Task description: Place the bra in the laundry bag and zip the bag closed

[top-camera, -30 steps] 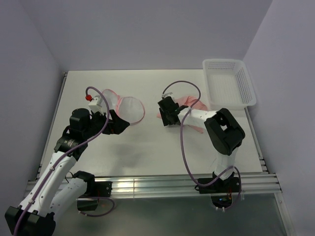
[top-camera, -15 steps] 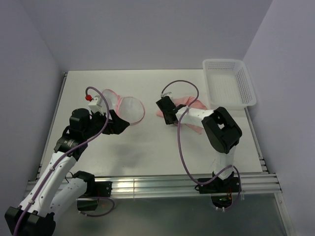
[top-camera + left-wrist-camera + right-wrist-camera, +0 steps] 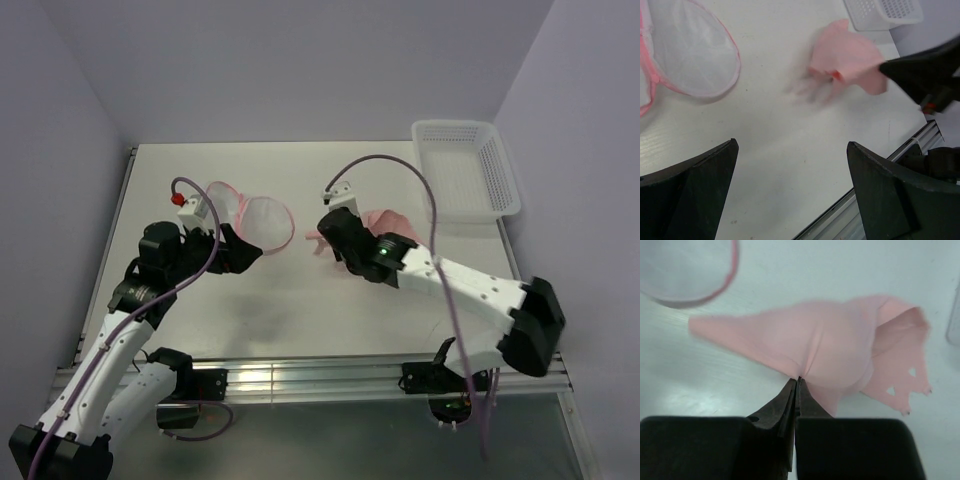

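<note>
The light-pink bra (image 3: pixel 840 345) hangs pinched in my right gripper (image 3: pixel 797 382), which is shut on a fold at its lower edge and holds it just above the table. In the top view the bra (image 3: pixel 383 217) and right gripper (image 3: pixel 333 240) are at the table's middle, right of the laundry bag (image 3: pixel 258 220). The bag is a round translucent mesh pouch with a pink rim, lying open on the left. My left gripper (image 3: pixel 245 252) is open and empty at the bag's near edge. The left wrist view shows the bag (image 3: pixel 690 55) and the blurred bra (image 3: pixel 845 55).
A white lattice basket (image 3: pixel 497 165) stands at the back right corner. The table's metal front rail (image 3: pixel 330 375) runs along the near edge. The right arm (image 3: pixel 480 295) stretches low across the right half of the table.
The right arm has swung down and stretched out to the right, and its gripper has lifted the bra and carried it slightly left. The left arm has not moved.
</note>
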`<state>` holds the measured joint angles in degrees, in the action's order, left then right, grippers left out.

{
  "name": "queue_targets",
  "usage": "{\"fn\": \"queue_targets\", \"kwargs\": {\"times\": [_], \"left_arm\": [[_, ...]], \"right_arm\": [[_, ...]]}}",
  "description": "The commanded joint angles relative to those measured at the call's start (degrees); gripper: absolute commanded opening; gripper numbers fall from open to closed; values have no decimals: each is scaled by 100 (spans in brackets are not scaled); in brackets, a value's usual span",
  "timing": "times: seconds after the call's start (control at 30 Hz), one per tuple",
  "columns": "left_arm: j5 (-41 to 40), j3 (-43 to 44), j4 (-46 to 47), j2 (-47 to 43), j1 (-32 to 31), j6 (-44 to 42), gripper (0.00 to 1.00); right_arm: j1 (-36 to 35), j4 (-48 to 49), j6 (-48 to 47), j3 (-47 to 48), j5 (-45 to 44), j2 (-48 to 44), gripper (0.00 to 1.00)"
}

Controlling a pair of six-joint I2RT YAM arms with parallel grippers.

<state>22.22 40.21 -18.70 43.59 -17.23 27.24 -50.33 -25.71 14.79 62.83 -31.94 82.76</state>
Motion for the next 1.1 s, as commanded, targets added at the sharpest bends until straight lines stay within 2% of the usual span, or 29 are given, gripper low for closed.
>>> {"fn": "queue_targets", "kwargs": {"times": [0.0, 0.17, 0.43, 0.53, 0.63, 0.7, 0.8, 0.83, 0.93, 0.97, 1.03, 1.07], "left_arm": [[55, 198, 191, -158, 53, 18, 97], [-51, 181, 191, -228, 62, 35, 97], [-200, 146, 244, -422, 53, 132, 96], [-113, 180, 270, -404, 53, 193, 96], [-86, 207, 270, -404, 45, 229, 96], [-77, 216, 279, -422, 45, 272, 96], [-33, 225, 288, -404, 27, 343, 96], [2, 207, 331, -396, 18, 369, 96], [107, 111, 454, -352, -25, 545, 96], [116, 75, 568, -308, -43, 693, 96], [125, -47, 709, -290, -140, 834, 96], [64, -91, 805, -255, -192, 966, 95]], "right_arm": [[-459, -925, 331, 124, -839, -997, 0], [-1628, -2348, 639, 940, -1795, -1604, 0], [-3026, -4087, 1219, 2880, -2579, -1808, 0], [-3396, -4406, 1281, 3410, -2528, -1737, 0], [-3414, -3997, 957, 3167, -2178, -1877, 0], [-3256, -3705, 710, 2912, -1905, -2114, 0], [-2616, -2907, 256, 2210, -975, -2527, 0], [-1987, -2530, 175, 1859, -354, -2615, 0], [-1140, -1931, -239, 1226, 406, -2546, 0], [-615, -1624, -300, 1127, 574, -2363, 0], [-77, -966, -625, 856, 1154, -2143, 0], [492, -736, -713, 819, 1303, -1846, 0]]}}
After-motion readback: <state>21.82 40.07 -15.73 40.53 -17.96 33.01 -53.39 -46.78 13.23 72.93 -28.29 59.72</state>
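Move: Ahead and to the left of the right hand lies the laundry bag, about 13 cm farther out, 21 cm left and 14 cm below. The bra, already pinched and off the table, spreads from the right fingertips, its middle roughly 5 cm ahead, 4 cm right and 7 cm lower. The empty basket stands about 27 cm ahead of the hand and 30 cm to its right, some 11 cm lower. From the left hand the bag lies about 20 cm ahead, 4 cm left and 21 cm below. Swinging the pinched bra fast up and back, away from the laundry bag, the right hand rises some 23 cm and draws back 15 cm, its fingers tipping up, then reverses, coming forward and down by 8 to 10 cm and slightly right while that tilt partly undoes. Its fingers stay shut; the open left hand rises 2 to 3 cm. ##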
